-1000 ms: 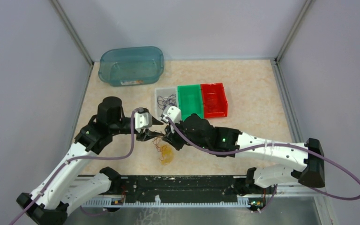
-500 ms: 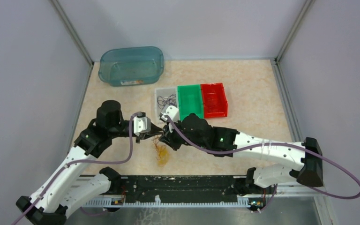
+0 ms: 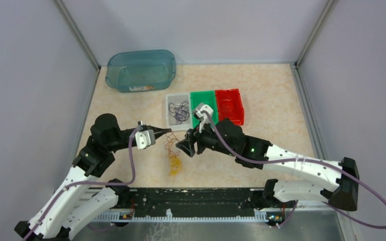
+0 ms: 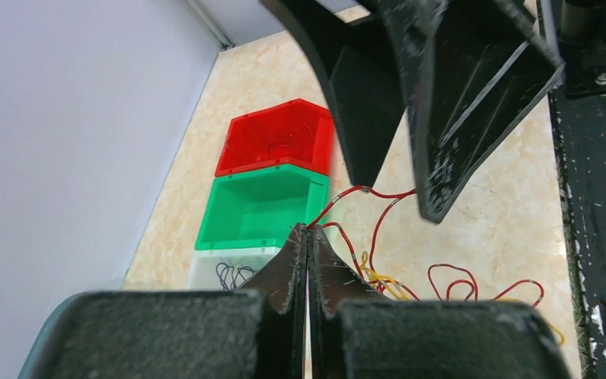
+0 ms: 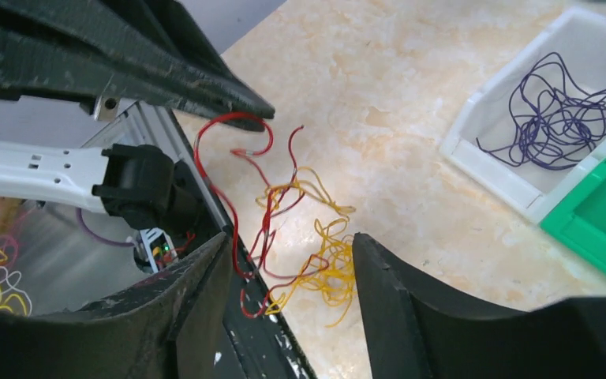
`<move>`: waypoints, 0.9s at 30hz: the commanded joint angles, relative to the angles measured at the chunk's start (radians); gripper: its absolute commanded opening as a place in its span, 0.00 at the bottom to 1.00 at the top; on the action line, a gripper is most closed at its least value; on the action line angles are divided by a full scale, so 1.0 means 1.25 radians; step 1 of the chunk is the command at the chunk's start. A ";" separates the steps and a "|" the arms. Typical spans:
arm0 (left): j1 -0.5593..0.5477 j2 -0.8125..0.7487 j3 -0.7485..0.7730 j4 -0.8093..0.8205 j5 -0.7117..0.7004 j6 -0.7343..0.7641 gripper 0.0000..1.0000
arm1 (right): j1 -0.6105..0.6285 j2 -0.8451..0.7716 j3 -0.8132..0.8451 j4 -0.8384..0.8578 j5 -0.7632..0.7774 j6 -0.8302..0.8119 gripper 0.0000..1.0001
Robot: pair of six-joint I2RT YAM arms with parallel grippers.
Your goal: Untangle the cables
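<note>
A red cable (image 3: 169, 145) and a yellow-orange cable (image 3: 174, 164) lie tangled together on the table between the two arms. My left gripper (image 3: 169, 131) is shut on the red cable (image 4: 367, 192) partway along, pinching it at the fingertips (image 4: 308, 230), and the strand is lifted. My right gripper (image 3: 188, 146) hangs open just to the right of the tangle, and nothing is between its fingers. In the right wrist view the red cable (image 5: 211, 175) and the yellow cable (image 5: 333, 270) show beyond the gap of the right gripper (image 5: 290, 241). Dark purple cables (image 3: 179, 110) lie in the white bin.
A white bin (image 3: 169, 98), a green bin (image 3: 204, 107) and a red bin (image 3: 230, 106) stand in a row behind the grippers. A teal tub (image 3: 140, 70) sits at the back left. The black rail (image 3: 191, 198) runs along the near table edge.
My left gripper has shut on the red cable and drawn back to the left. My right gripper has opened, let go and shifted to the right. The tangle is stretched out longer.
</note>
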 commanded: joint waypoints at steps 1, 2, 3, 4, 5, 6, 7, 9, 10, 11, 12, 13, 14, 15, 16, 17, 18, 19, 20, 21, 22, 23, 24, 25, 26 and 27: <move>-0.004 -0.012 0.023 0.050 -0.014 -0.019 0.00 | -0.006 -0.102 -0.056 0.110 0.001 0.028 0.61; -0.004 -0.014 0.025 0.053 -0.012 -0.022 0.00 | -0.007 -0.123 -0.070 0.117 0.008 0.031 0.63; -0.004 -0.015 0.028 0.057 -0.011 -0.026 0.00 | -0.009 -0.144 -0.084 0.126 0.010 0.033 0.63; -0.004 -0.016 0.030 0.061 -0.010 -0.028 0.00 | -0.011 -0.164 -0.095 0.133 0.011 0.033 0.64; -0.004 -0.017 0.035 0.064 -0.008 -0.031 0.00 | -0.010 -0.184 -0.106 0.137 0.014 0.033 0.65; -0.004 -0.016 0.041 0.065 -0.006 -0.032 0.00 | -0.012 -0.202 -0.119 0.140 0.016 0.033 0.66; -0.004 -0.014 0.048 0.065 -0.002 -0.034 0.00 | -0.014 -0.224 -0.127 0.145 0.017 0.032 0.66; -0.004 -0.008 0.065 0.064 0.010 -0.039 0.00 | -0.023 -0.251 -0.149 0.162 0.035 0.032 0.67; -0.004 -0.005 0.074 0.059 0.021 -0.041 0.00 | -0.031 -0.261 -0.161 0.173 0.056 0.037 0.67; -0.004 -0.002 0.081 0.056 0.030 -0.048 0.00 | -0.046 -0.262 -0.170 0.185 0.062 0.041 0.67; -0.004 0.000 0.087 0.055 0.045 -0.056 0.00 | -0.061 -0.257 -0.173 0.195 0.055 0.046 0.67; -0.004 0.003 0.093 0.052 0.058 -0.061 0.00 | -0.075 -0.244 -0.164 0.197 0.045 0.048 0.67; -0.004 0.007 0.099 0.045 0.069 -0.066 0.00 | -0.086 -0.227 -0.150 0.188 0.030 0.049 0.68; -0.004 0.010 0.106 0.035 0.077 -0.068 0.00 | -0.094 -0.206 -0.134 0.187 0.015 0.048 0.68; -0.004 0.011 0.111 0.028 0.081 -0.070 0.00 | -0.099 -0.188 -0.120 0.191 -0.003 0.043 0.69; -0.004 0.013 0.113 0.025 0.083 -0.073 0.00 | -0.102 -0.172 -0.106 0.198 -0.016 0.037 0.70; -0.004 0.012 0.113 0.022 0.085 -0.071 0.00 | -0.102 -0.155 -0.092 0.204 -0.028 0.030 0.71; -0.004 0.011 0.113 0.021 0.086 -0.069 0.00 | -0.104 -0.141 -0.080 0.210 -0.040 0.026 0.72; -0.004 0.010 0.114 0.018 0.088 -0.069 0.00 | -0.107 -0.128 -0.069 0.218 -0.056 0.025 0.73; -0.004 0.009 0.114 0.015 0.089 -0.067 0.00 | -0.109 -0.117 -0.060 0.226 -0.076 0.025 0.73; -0.004 0.009 0.114 0.012 0.090 -0.066 0.00 | -0.110 -0.104 -0.052 0.236 -0.092 0.025 0.74; -0.004 0.008 0.114 0.010 0.091 -0.065 0.00 | -0.111 -0.093 -0.047 0.247 -0.112 0.028 0.75; -0.004 0.009 0.113 0.007 0.091 -0.063 0.00 | -0.111 -0.085 -0.045 0.261 -0.131 0.033 0.75; -0.004 0.009 0.114 0.004 0.093 -0.062 0.00 | -0.111 -0.073 -0.045 0.276 -0.155 0.037 0.76; -0.004 0.010 0.115 0.003 0.092 -0.060 0.01 | -0.111 -0.068 -0.046 0.286 -0.178 0.042 0.76; -0.004 0.010 0.115 0.001 0.093 -0.058 0.01 | -0.111 -0.056 -0.047 0.295 -0.197 0.048 0.76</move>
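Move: The red tangle hangs from the left hand's shut fingertips, its middle about 10 cm below them, 2 cm back and 1 cm to the right. From the empty right hand it lies some 4 cm left, 1 cm ahead and 6 cm lower. From the right hand, the yellow cable is roughly 4 cm left, 1 cm back and 22 cm down, and the white bin about 20 cm ahead, 3 cm left and 24 cm down. Rightward and upward, the right hand backs off from the held red cable by about 6 cm, its fingertips tipping up some 15 degrees. It then curves forward and returns some 4 cm leftward towards the cable, jaws spreading wider. The left hand keeps its pinch on the red cable and lifts it about 5 cm, easing slightly back. ##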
